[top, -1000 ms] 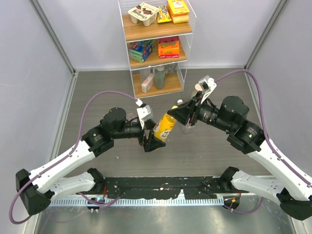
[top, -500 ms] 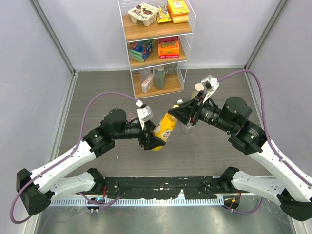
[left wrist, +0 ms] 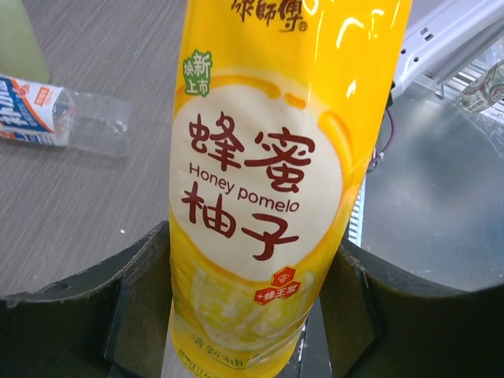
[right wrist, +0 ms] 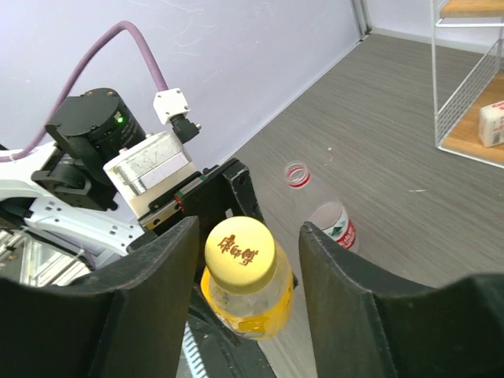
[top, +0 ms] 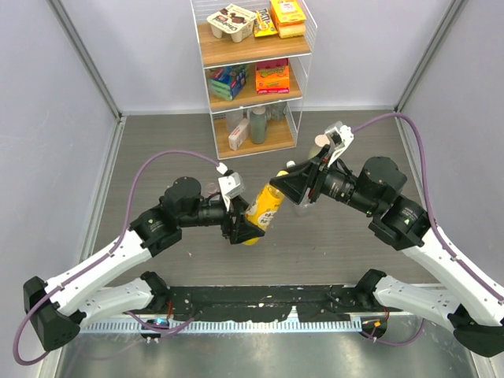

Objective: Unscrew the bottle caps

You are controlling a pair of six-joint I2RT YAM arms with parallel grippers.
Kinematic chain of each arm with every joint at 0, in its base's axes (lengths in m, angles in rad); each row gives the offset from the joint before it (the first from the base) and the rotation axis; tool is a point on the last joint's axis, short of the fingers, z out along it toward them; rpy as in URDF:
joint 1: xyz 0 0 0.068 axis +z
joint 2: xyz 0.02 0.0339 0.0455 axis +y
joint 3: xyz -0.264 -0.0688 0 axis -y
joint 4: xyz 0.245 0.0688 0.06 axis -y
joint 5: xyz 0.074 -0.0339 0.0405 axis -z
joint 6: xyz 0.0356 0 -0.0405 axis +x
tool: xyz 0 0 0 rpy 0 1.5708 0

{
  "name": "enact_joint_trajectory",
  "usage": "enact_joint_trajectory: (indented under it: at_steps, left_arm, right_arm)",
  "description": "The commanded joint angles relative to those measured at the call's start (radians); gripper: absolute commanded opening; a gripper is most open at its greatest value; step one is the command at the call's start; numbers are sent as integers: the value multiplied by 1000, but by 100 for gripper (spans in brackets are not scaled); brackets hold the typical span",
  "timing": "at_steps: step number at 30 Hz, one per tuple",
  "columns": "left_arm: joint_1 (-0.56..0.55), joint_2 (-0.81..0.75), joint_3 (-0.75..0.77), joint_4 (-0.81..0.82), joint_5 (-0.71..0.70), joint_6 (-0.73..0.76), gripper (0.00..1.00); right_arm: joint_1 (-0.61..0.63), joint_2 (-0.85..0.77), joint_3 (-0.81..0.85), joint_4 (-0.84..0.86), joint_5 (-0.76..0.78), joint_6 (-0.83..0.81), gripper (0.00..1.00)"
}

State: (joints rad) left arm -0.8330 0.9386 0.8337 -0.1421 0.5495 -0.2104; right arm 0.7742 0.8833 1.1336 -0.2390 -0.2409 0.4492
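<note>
The yellow-orange juice bottle (top: 264, 206) hangs tilted above the table, and my left gripper (left wrist: 244, 315) is shut on its lower body. Its yellow cap (right wrist: 240, 252) sits on the neck between the fingers of my right gripper (right wrist: 246, 236), which is open with a gap on each side of the cap. A clear bottle with a red label (right wrist: 335, 224) is on the table behind, its open neck showing a red ring (right wrist: 297, 174). In the left wrist view the clear bottle with a blue-white label (left wrist: 47, 118) lies on its side on the table. The red cap is out of view; a white cap shows beside my right gripper.
A white wire rack (top: 252, 71) with boxed goods and bottles stands at the back centre. A pale green bottle (left wrist: 16, 35) is at the upper left edge of the left wrist view. Grey walls close in both sides.
My left gripper closed on the juice bottle's body. My right gripper, which was shut on the yellow cap, has opened off it. The bottle barely moved.
</note>
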Motion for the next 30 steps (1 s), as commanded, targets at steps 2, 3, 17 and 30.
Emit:
enact_joint_trajectory:
  at_steps: [2, 3, 17, 30]
  left_arm:
    - [2, -26, 65, -102, -29, 5, 27]
    - [2, -26, 77, -125, -39, 5, 23]
    - [0, -66, 136, -612, -365, 103, 0]
    - [-2, -38, 47, -556, -504, 29, 0]
  right_arm:
    - [0, -1, -8, 58, 23, -10, 71]
    - [0, 2, -9, 58, 22, -10, 74]
    - [0, 69, -34, 63, -3, -6, 100]
    - [-75, 193, -118, 191, -161, 101, 99]
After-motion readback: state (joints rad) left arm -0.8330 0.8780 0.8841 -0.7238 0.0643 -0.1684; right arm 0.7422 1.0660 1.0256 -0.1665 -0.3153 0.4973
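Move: The left gripper holds the tilted yellow bottle. The Coke bottle stands about 17 cm ahead of the left hand, 11 cm to its left and 16 cm lower; the red cap lies on the table some 17 cm ahead, 4 cm left and 26 cm below. The right hand has the yellow cap right between its pads. From there the clear bottle is roughly 18 cm ahead, 8 cm right and 29 cm down. Open the right fingers fully to free the yellow cap, then sink that hand about 9 cm, easing forward and left, fingertips dipping slightly. Meanwhile keep the left grip on the yellow bottle and carry it left and down towards the Coke bottle, some 10 cm sideways, tipping the fingertips down about 30 degrees and swinging them forward counter-clockwise. ##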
